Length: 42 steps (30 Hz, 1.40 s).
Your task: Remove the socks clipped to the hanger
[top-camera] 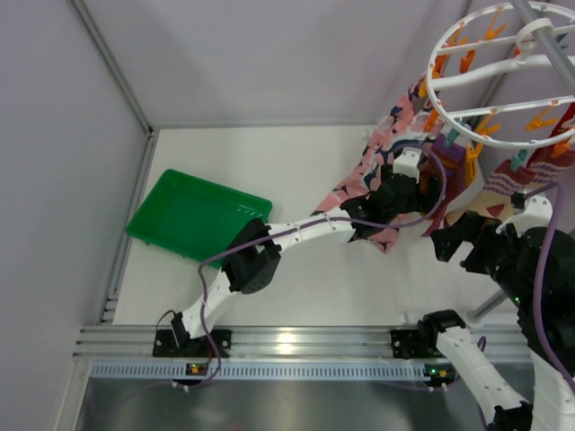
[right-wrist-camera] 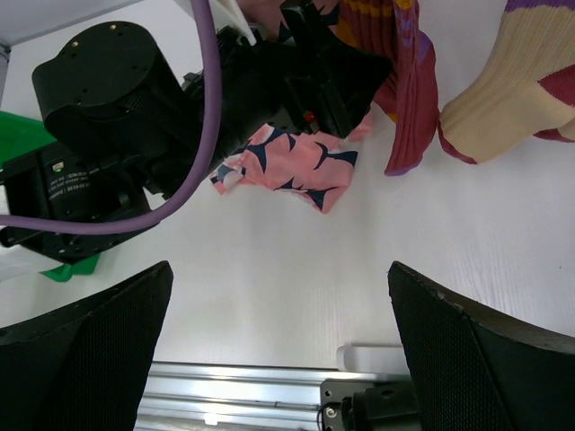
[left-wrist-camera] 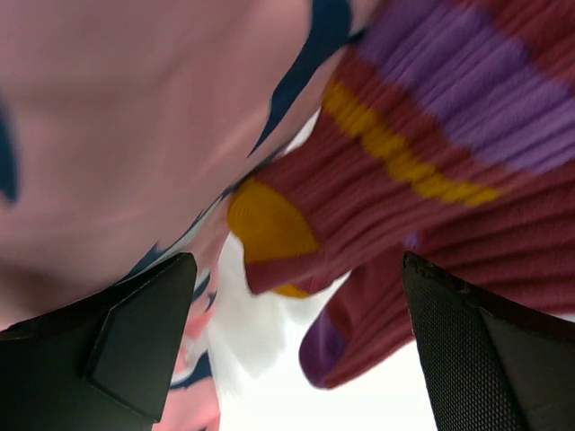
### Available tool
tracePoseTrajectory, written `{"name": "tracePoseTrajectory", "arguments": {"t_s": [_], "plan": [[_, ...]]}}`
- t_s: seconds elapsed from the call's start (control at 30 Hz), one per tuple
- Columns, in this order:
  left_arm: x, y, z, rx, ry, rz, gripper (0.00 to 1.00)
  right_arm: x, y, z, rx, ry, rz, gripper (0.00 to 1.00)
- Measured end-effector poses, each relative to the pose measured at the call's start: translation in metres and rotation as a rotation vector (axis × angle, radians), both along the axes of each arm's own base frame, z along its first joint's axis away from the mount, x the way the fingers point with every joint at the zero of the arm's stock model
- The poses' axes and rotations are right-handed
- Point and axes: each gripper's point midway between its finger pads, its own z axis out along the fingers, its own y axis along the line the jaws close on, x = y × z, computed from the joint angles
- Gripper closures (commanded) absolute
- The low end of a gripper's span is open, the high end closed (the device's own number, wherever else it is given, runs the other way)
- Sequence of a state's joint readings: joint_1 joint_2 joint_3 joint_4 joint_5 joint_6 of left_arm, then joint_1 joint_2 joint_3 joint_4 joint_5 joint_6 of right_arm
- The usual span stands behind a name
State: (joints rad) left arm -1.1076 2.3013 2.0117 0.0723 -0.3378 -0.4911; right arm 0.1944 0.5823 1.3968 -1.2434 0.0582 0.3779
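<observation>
The round white hanger (top-camera: 490,67) with orange and teal pegs hangs at the top right. Socks dangle from it: a maroon one with purple and yellow bands (left-wrist-camera: 431,206) (right-wrist-camera: 409,99), a tan one (right-wrist-camera: 503,108) (top-camera: 476,202) and a red one (top-camera: 550,162). My left gripper (left-wrist-camera: 296,350) (top-camera: 415,180) is open, raised just under the maroon sock's toe, with the pink printed cloth (left-wrist-camera: 117,135) at its left finger. Nothing is pinched. My right gripper (right-wrist-camera: 278,350) (top-camera: 454,238) is open and empty over the white table, higher and to the right of the left one.
A green tray (top-camera: 193,215) lies on the table at the left. The pink cloth (top-camera: 377,162) hangs down to the tabletop beside the left arm (right-wrist-camera: 117,135). A grey frame pole (top-camera: 544,40) crosses above the hanger. The aluminium rail (top-camera: 287,346) runs along the near edge.
</observation>
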Motion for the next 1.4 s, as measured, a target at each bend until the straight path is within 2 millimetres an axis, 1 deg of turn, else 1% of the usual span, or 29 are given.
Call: {"name": "tracePoseTrajectory", "arguments": {"t_s": [0.07, 0.17, 0.23, 0.3, 0.33, 0.4, 0.47, 0.5, 0.57, 0.63, 0.67, 0.73, 0.77, 0.83, 0.87, 0.93, 1.0, 1.07, 1.1, 1.17, 1.23, 1.27, 1.37, 1.4], "plan": [[0.004, -0.007, 0.004, -0.014, -0.016, 0.004, 0.02, -0.001, 0.001, 0.000, 0.003, -0.002, 0.006, 0.01], [0.008, -0.020, 0.009, -0.049, -0.038, -0.022, 0.07, -0.003, 0.002, 0.000, 0.006, -0.001, 0.014, 0.01], [0.009, -0.029, 0.009, -0.068, -0.046, -0.054, 0.17, -0.003, 0.003, -0.001, 0.007, 0.003, 0.017, 0.01], [0.009, -0.036, 0.006, -0.077, -0.048, -0.075, 0.35, -0.004, 0.003, -0.001, 0.007, 0.006, 0.018, 0.01], [0.009, -0.037, 0.004, -0.077, -0.049, -0.083, 0.55, -0.005, 0.003, 0.000, 0.007, 0.005, 0.018, 0.00], [0.009, -0.039, -0.001, -0.071, -0.045, -0.092, 0.69, -0.007, 0.003, 0.001, 0.010, 0.001, 0.021, 0.01], [0.009, -0.038, -0.004, -0.064, -0.045, -0.098, 0.90, -0.008, 0.003, 0.001, 0.013, -0.004, 0.025, 0.01], [0.009, -0.038, -0.005, -0.064, -0.045, -0.100, 0.99, -0.009, 0.004, 0.002, 0.014, -0.006, 0.028, 0.01], [0.006, -0.032, -0.011, -0.044, -0.041, -0.106, 1.00, -0.009, 0.005, 0.001, 0.017, -0.005, 0.035, 0.01], [0.000, -0.022, -0.019, -0.017, -0.023, -0.110, 1.00, -0.008, 0.008, -0.001, 0.022, 0.001, 0.049, 0.00], [-0.005, -0.016, -0.022, -0.002, -0.011, -0.117, 1.00, -0.007, 0.010, -0.004, 0.024, 0.009, 0.058, 0.01], [-0.017, -0.001, -0.022, 0.018, 0.012, -0.137, 1.00, -0.005, 0.012, -0.011, 0.021, 0.028, 0.066, 0.00], [-0.023, 0.006, -0.018, 0.020, 0.023, -0.149, 1.00, -0.004, 0.012, -0.012, 0.019, 0.034, 0.072, 0.01], [-0.039, 0.023, -0.002, 0.004, 0.044, -0.181, 1.00, -0.001, 0.015, -0.011, 0.019, 0.032, 0.082, 0.01], [-0.047, 0.029, 0.007, -0.012, 0.053, -0.200, 1.00, 0.002, 0.016, -0.010, 0.019, 0.026, 0.089, 0.01], [-0.062, 0.042, 0.033, -0.053, 0.067, -0.247, 1.00, 0.007, 0.019, -0.005, 0.024, 0.018, 0.102, 0.01], [-0.075, 0.050, 0.062, -0.104, 0.074, -0.294, 1.00, 0.013, 0.023, 0.005, 0.032, 0.008, 0.116, 0.00], [-0.087, 0.056, 0.088, -0.151, 0.077, -0.342, 1.00, 0.023, 0.028, 0.021, 0.043, -0.010, 0.130, 0.00], [-0.093, 0.058, 0.099, -0.172, 0.081, -0.365, 1.00, 0.029, 0.030, 0.031, 0.049, -0.027, 0.134, 0.01], [-0.103, 0.061, 0.112, -0.198, 0.096, -0.411, 1.00, 0.040, 0.034, 0.051, 0.065, -0.059, 0.137, 0.00], [-0.114, 0.060, 0.115, -0.211, 0.125, -0.462, 1.00, 0.050, 0.037, 0.069, 0.084, -0.088, 0.134, 0.01], [-0.118, 0.060, 0.114, -0.212, 0.138, -0.479, 1.00, 0.057, 0.039, 0.081, 0.096, -0.113, 0.133, 0.00], [-0.130, 0.060, 0.107, -0.204, 0.197, -0.529, 1.00, 0.071, 0.042, 0.101, 0.123, -0.154, 0.125, 0.00], [-0.134, 0.060, 0.105, -0.204, 0.213, -0.547, 1.00, 0.075, 0.043, 0.104, 0.126, -0.161, 0.123, 0.01]]}}
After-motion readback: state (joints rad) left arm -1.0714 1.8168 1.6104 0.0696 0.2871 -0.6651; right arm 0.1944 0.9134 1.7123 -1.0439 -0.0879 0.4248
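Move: The striped sock's lower end hangs about 2 cm ahead and 5 cm right of the open left hand, roughly level with it. The pink cloth is some 5 cm ahead and 8 cm left of that hand, the beige sock about 12 cm right and level fore and aft. From the right hand, the teal clip holding the striped sock is roughly 14 cm ahead, 2 cm left and 15 cm up; the orange clip is 13 cm ahead, 3 cm right and 14 cm up. The striped sock's lower part is pinched as the left hand slides about 4 cm right and shuts; then that hand draws it back, up and left, some 14 cm back and 10 cm up, turning clockwise about 30 degrees. The open right hand, nearly still at first, then rises and reaches forward and slightly left towards the teal clip, tipping its fingers up a little. ##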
